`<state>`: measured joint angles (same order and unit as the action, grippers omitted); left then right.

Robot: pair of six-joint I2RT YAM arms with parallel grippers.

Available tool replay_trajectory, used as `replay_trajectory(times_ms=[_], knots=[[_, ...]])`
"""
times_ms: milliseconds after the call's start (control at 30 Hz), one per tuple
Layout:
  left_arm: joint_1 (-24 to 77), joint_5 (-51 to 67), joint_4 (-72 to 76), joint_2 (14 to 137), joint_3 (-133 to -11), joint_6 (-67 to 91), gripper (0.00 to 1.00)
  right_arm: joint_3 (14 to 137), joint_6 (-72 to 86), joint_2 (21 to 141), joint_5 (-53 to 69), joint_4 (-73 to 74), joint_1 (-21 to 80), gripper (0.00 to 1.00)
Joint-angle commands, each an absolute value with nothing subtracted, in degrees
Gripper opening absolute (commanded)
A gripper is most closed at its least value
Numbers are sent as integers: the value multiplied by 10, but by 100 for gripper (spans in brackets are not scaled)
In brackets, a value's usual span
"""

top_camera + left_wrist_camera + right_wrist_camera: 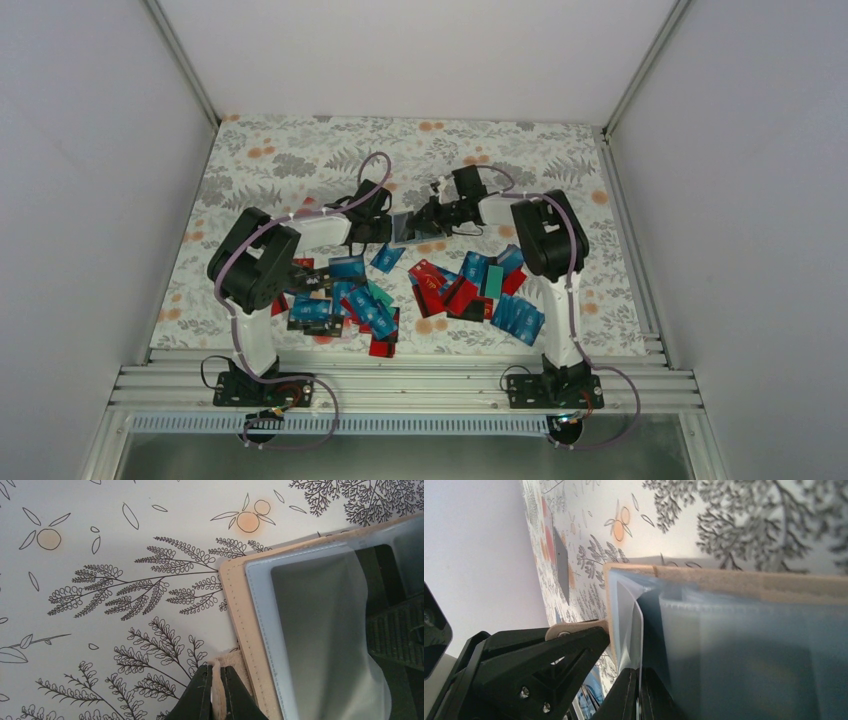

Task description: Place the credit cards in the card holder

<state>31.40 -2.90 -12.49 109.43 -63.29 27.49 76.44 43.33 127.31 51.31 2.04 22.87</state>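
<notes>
The beige card holder lies open at the middle back of the table, between both grippers. My left gripper is shut on a small beige tab at the edge of the holder. My right gripper is shut on a thin clear plastic sleeve of the holder and lifts it away from the stitched beige cover. In the top view, the left gripper and the right gripper face each other across the holder. Credit cards, blue, red and teal, lie scattered nearer the arm bases.
A second heap of cards lies in front of the right arm. One blue card lies alone just in front of the holder. The floral cloth covers the table, with white walls on three sides.
</notes>
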Motion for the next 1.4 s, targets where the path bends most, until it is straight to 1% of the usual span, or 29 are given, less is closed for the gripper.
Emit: replay_trajectory(times_ms=[0, 300, 533, 800, 900, 1133, 1367], knots=[[321, -11, -159, 1104, -622, 259, 2, 798, 390, 1309, 520, 70, 239, 4], [321, -11, -163, 1105, -633, 242, 2, 834, 347, 1339, 557, 92, 239, 4], [321, -16, -166, 1111, -642, 229, 2, 864, 289, 1353, 564, 159, 241, 5], [322, -27, -176, 1109, -650, 221, 2, 863, 281, 1331, 573, 168, 249, 20], [321, -34, -182, 1108, -655, 220, 3, 873, 270, 1310, 542, 197, 250, 25], [321, -38, -192, 1108, -662, 213, 2, 887, 248, 1264, 471, 249, 249, 41], [321, -45, -201, 1107, -669, 201, 2, 881, 238, 1231, 449, 269, 249, 51]])
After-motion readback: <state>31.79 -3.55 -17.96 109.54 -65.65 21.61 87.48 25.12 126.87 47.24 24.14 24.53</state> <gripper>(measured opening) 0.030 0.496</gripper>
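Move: The right hand already pinches the outer edge of a card, most of it inside the clear pocket on the card holder's left page; the pocket's middle is about 3 cm to its left and 1 cm lower. From that hand the loose blue card lies some 7 cm back and 8 cm left, and the red cards about 13 cm back and 2 cm right. The left hand, gripping the holder's tan tab, has the pocket about 5 cm to its right and 1 cm ahead. Still pinching the card, the right hand presses it left and a little forward, about 1 cm deeper towards the pocket, turning some 10 degrees counter-clockwise; then its fingers open to about half, letting go of the card edge while the hand eases about 1 cm back, and it finishes by rising some 1.5 cm and drifting right, tipping slightly farther down. The left hand keeps its grip on the holder's tab against this, creeping barely half a centimetre back and turning about 5 degrees clockwise. ##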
